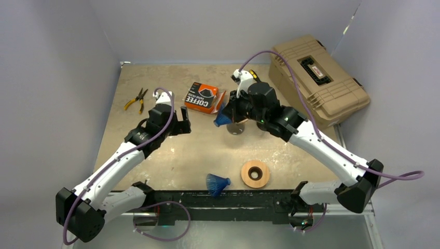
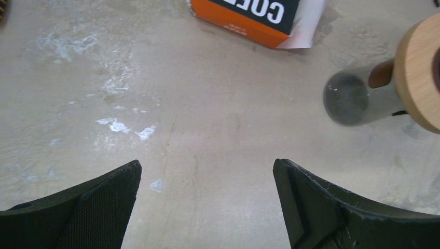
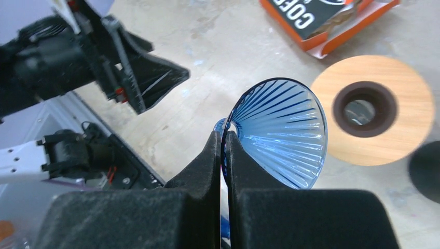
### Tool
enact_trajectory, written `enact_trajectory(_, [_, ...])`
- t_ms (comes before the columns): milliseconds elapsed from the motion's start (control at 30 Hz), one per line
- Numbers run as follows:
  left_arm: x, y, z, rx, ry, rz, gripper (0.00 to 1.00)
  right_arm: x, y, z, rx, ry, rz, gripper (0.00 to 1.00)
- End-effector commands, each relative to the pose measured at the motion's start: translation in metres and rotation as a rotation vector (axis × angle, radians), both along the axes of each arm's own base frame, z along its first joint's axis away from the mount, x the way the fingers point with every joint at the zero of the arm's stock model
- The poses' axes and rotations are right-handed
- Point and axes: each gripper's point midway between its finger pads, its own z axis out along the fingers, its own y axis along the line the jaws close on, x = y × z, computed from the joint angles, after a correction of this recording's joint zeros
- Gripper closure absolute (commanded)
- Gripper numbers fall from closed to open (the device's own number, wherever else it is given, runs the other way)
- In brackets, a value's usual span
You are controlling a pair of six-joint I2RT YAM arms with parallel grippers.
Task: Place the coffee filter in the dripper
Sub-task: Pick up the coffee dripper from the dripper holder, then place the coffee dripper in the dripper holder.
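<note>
A blue ribbed cone dripper point(image 3: 283, 135) hangs above the table, and my right gripper point(image 3: 225, 137) is shut on its rim. From above, the held dripper point(image 1: 222, 120) sits just left of a glass carafe with a wooden collar point(image 1: 236, 127); that collar point(image 3: 373, 109) lies under the dripper's right side. An orange coffee filter box point(image 1: 202, 97) lies behind them, with no loose coffee filter in view. My left gripper point(image 2: 207, 163) hovers open over bare table, left of the carafe point(image 2: 346, 98), holding nothing. A second blue dripper point(image 1: 217, 183) lies on its side near the front edge.
A wooden ring point(image 1: 255, 174) lies beside the second dripper at the front. Yellow-handled pliers point(image 1: 136, 99) rest at the back left. A tan hard case point(image 1: 319, 78) fills the back right corner. The orange box point(image 2: 249, 18) is close ahead of my left gripper.
</note>
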Motion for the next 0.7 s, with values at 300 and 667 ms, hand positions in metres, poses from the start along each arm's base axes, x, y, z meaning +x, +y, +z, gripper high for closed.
enact_trajectory(300, [0.008,0.020,-0.006,0.150,0.011,0.025,0.01,0.087,-0.036,0.056,-0.276,-0.188,-0.268,1.00])
enact_trajectory(667, [0.004,0.028,-0.008,0.199,0.028,0.036,0.01,0.123,-0.069,0.045,-0.528,-0.241,-0.470,1.00])
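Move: The right hand already holds the blue dripper; the wooden dripper holder on the glass carafe is some 10 cm ahead, 4 cm to its right and 15 cm below. The red cup stands about 12 cm ahead, 14 cm right and 22 cm below, and the filter box roughly 19 cm ahead, 10 cm left and 25 cm below. From the left hand the holder is about 7 cm ahead, 18 cm right and 2 cm below. The right hand carries the pinched dripper about 12 cm forward and slightly right towards the holder, turning clockwise. ##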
